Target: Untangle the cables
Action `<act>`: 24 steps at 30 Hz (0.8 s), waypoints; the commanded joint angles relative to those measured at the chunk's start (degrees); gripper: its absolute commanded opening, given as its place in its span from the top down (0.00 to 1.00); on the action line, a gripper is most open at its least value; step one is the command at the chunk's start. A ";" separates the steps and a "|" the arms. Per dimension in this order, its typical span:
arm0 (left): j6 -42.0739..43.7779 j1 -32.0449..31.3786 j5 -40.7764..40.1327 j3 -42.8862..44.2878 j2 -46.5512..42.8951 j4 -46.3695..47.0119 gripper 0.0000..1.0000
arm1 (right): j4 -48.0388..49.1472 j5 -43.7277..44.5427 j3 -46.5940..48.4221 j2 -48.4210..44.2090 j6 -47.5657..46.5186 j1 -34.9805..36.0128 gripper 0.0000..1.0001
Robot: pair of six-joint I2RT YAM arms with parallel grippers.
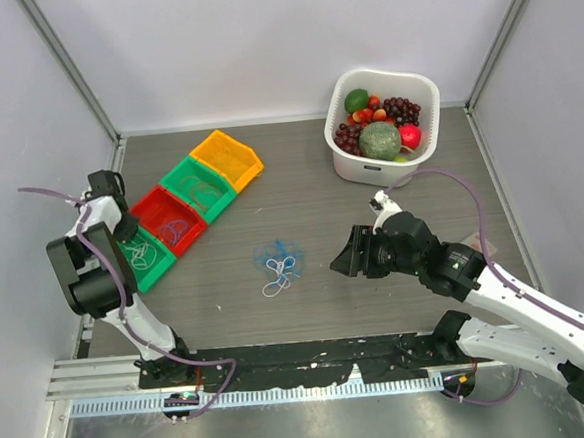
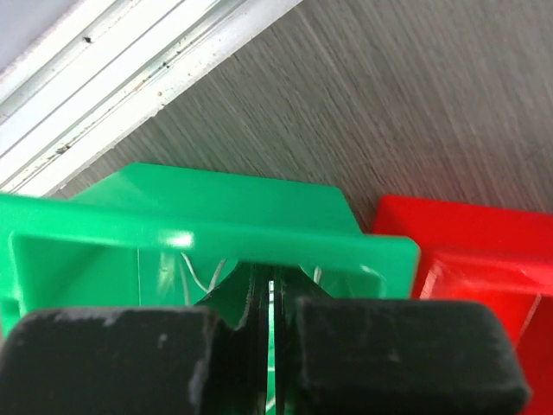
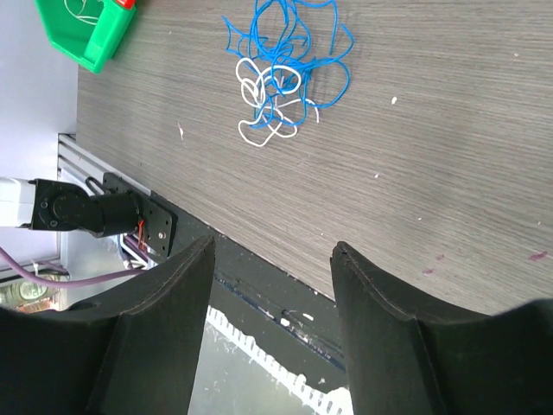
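Observation:
The cables [image 1: 278, 263] lie as a small bunch of blue and white loops in the middle of the table. The right wrist view shows the blue loops [image 3: 289, 43] above the white ones [image 3: 263, 108]. My right gripper [image 1: 343, 261] hangs just right of the bunch, open and empty [image 3: 272, 244], some way short of the loops. My left gripper [image 1: 125, 229] is at the far left over the near green bin [image 1: 144, 254]. Its jaws are shut [image 2: 271, 290] just inside the bin's rim [image 2: 216, 233], with thin white wires behind them. No strand shows clearly between them.
A row of bins runs diagonally at the left: yellow [image 1: 226, 158], green [image 1: 202, 188], red [image 1: 170, 219] and the near green one; some hold loose wires. A white basket [image 1: 353, 165] of fruit stands at the back right. A metal rail [image 1: 284, 390] lines the near edge.

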 commanded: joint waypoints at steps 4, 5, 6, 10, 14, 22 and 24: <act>-0.06 1.24 5.17 4.36 0.03 -5.96 0.69 | 4.20 3.40 -0.20 0.48 -1.79 -0.01 0.39; -0.76 1.15 4.73 3.84 -1.73 -6.05 0.58 | 4.20 3.40 -0.03 0.74 -1.88 0.08 0.39; -1.37 1.24 4.64 3.23 -3.31 -5.97 0.51 | 4.11 3.40 0.41 0.92 -1.97 0.08 0.39; -3.31 1.15 5.34 3.22 -8.50 -8.33 0.34 | 4.55 2.26 1.81 2.67 -3.28 -0.01 0.38; -4.72 -1.13 1.83 5.59 -11.67 -12.29 0.12 | 4.29 1.03 2.43 3.82 -5.21 -0.01 0.38; -7.71 -8.33 -6.96 9.11 -22.03 -19.68 0.12 | -0.80 -0.29 7.52 6.80 -11.01 -0.09 0.35; -7.53 -11.40 -7.49 7.97 -25.02 -20.46 0.13 | -2.39 -0.12 9.20 8.99 -11.81 -0.18 0.34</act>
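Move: The left hand's shut fingers are low in the nearest green bin, by its outer left wall; the bin's middle lies some 5 cm back, 3 cm to the right and about 3 cm below them. The red bin's middle is about 3 cm ahead and 9 cm to the right, the farther green bin's some 10 cm ahead and 17 cm to the right. From the right hand the nearest green bin is about 47 cm left, 10 cm ahead and 16 cm lower. With the white cable already lying in the nearest green bin, the left hand dips a centimetre or so and opens its fingers wide to let go of the last of it. As they go on opening it reverses and climbs out of the bin, rising about 13 cm above where it began, easing some 5 cm to the right late in the climb while the wrist tilts the fingertips roughly 10 degrees forward. ##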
